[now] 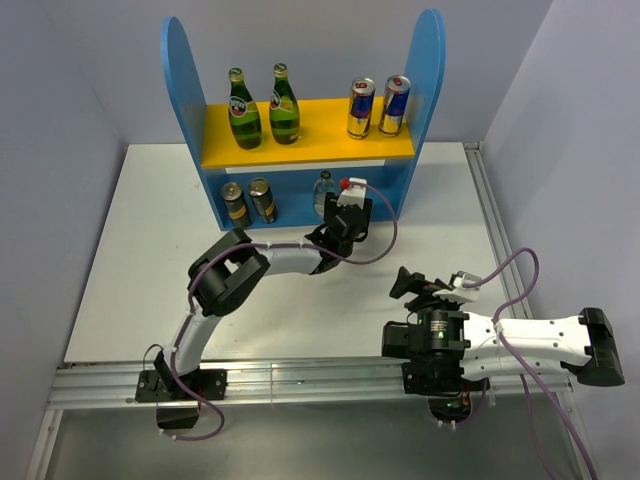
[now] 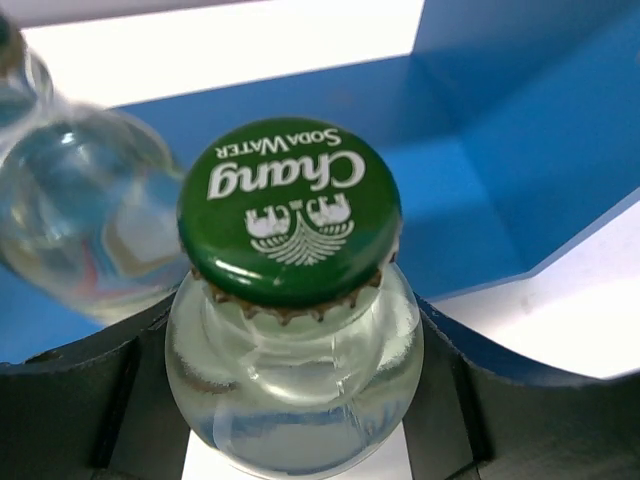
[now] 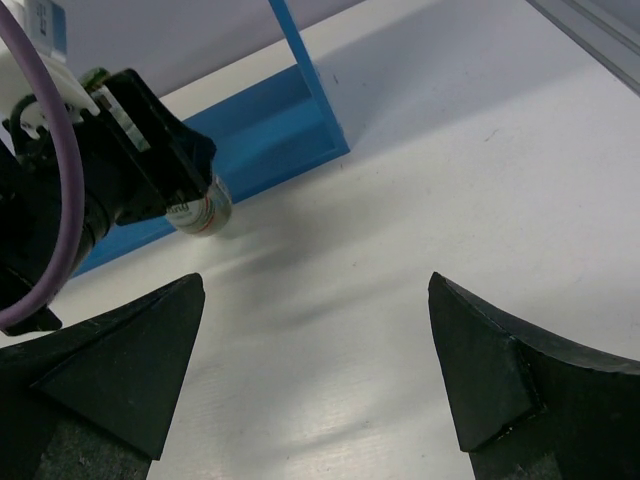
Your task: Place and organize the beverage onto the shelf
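Note:
The shelf (image 1: 183,80) stands at the back of the table. Two green glass bottles (image 1: 244,110) stand on the left of its yellow board (image 1: 320,125). Two dark cans (image 1: 248,201) stand on the lower level at the left, and a clear bottle (image 1: 323,191) stands mid-level. My left gripper (image 1: 350,222) is shut on a second clear bottle with a green cap (image 2: 290,210), at the front of the lower level, right of the first (image 2: 70,220). Its base shows in the right wrist view (image 3: 200,212). My right gripper (image 3: 315,370) is open and empty over bare table.
Two blue-and-silver cans (image 1: 378,107) stand on the right of the yellow board. The shelf's blue base and right side panel (image 2: 520,150) are right of the held bottle. Grey walls enclose the table, with a metal rail (image 1: 300,375) at the near edge.

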Controlling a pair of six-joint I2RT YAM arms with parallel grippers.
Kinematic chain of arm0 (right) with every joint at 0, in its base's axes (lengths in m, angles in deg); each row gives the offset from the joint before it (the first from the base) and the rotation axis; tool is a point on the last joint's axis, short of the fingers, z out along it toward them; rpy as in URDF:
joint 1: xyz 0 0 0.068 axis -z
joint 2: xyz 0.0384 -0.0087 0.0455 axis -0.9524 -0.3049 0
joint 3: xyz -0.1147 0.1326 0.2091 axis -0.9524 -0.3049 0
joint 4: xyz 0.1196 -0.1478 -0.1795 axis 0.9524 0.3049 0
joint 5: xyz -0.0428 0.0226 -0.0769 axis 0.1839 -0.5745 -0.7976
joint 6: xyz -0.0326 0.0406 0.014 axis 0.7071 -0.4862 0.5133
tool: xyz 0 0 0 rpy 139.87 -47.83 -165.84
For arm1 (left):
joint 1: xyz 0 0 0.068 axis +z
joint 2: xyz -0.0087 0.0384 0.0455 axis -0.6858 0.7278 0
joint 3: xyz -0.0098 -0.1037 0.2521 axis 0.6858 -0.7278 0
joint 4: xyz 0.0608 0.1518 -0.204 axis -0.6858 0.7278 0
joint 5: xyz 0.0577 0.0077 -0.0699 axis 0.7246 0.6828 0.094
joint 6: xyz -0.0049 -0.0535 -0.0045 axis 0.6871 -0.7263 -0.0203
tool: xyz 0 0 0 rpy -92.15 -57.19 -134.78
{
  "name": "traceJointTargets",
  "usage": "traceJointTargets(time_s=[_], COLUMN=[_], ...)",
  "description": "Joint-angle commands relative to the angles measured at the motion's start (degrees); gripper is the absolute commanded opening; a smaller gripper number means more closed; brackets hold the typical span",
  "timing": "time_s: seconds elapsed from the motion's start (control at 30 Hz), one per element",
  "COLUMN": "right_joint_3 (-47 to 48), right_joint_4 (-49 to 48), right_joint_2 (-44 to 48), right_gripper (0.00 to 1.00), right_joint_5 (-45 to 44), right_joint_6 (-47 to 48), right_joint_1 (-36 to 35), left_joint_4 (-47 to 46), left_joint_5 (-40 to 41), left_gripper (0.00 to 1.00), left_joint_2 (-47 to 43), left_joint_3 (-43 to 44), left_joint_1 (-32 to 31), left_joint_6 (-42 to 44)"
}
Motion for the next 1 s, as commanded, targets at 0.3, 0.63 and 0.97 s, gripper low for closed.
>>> traceJointTargets(time_s=[0.3,0.63,0.97], right_joint_3=[0.55,0.73,0.99], right_joint_4=[4.49,5.1,5.1], right_joint_2=[-2.65,-3.97,-4.85], right_gripper=[1.0,1.0,1.0], right_joint_5=[-3.57,-3.92,-4.27], right_joint_6=[-13.83,-14.89,-14.8], right_joint_1=[-0.41,-0.41,-0.41], left_joint_4=[-6.46,-6.38,-7.16], left_joint_5=[-0.88,0.62,1.85], left_gripper=[0.0,0.0,0.11], left_joint_2=[2.88,8.69,10.01], left_joint_3=[12.23,18.48,19.45], left_joint_1=[1.87,4.86,6.36], left_joint_6=[0.64,0.64,0.11])
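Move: On the lower shelf, the bay for the soda water bottle still gripped by the left hand lies about 8 cm ahead, hardly 1 cm left and nearly level. A standing clear bottle is some 7 cm left and 3 cm ahead of that hand; the nearest can is roughly 22 cm left and 3 cm ahead, and the blue side panel 12 cm right and 5 cm ahead. From the right hand the bay lies about 30 cm ahead, 18 cm left and 5 cm lower. Lifting the held soda water bottle barely 2 cm and veering about 2 cm left at the shelf's front edge, the left hand then carries it forward into the bay, about 8 cm deeper in all. While going in, it sinks some 2 cm, swings back right and turns slightly counter-clockwise; the fingers keep their grip, the left one pressing the neighbouring clear bottle aside. ##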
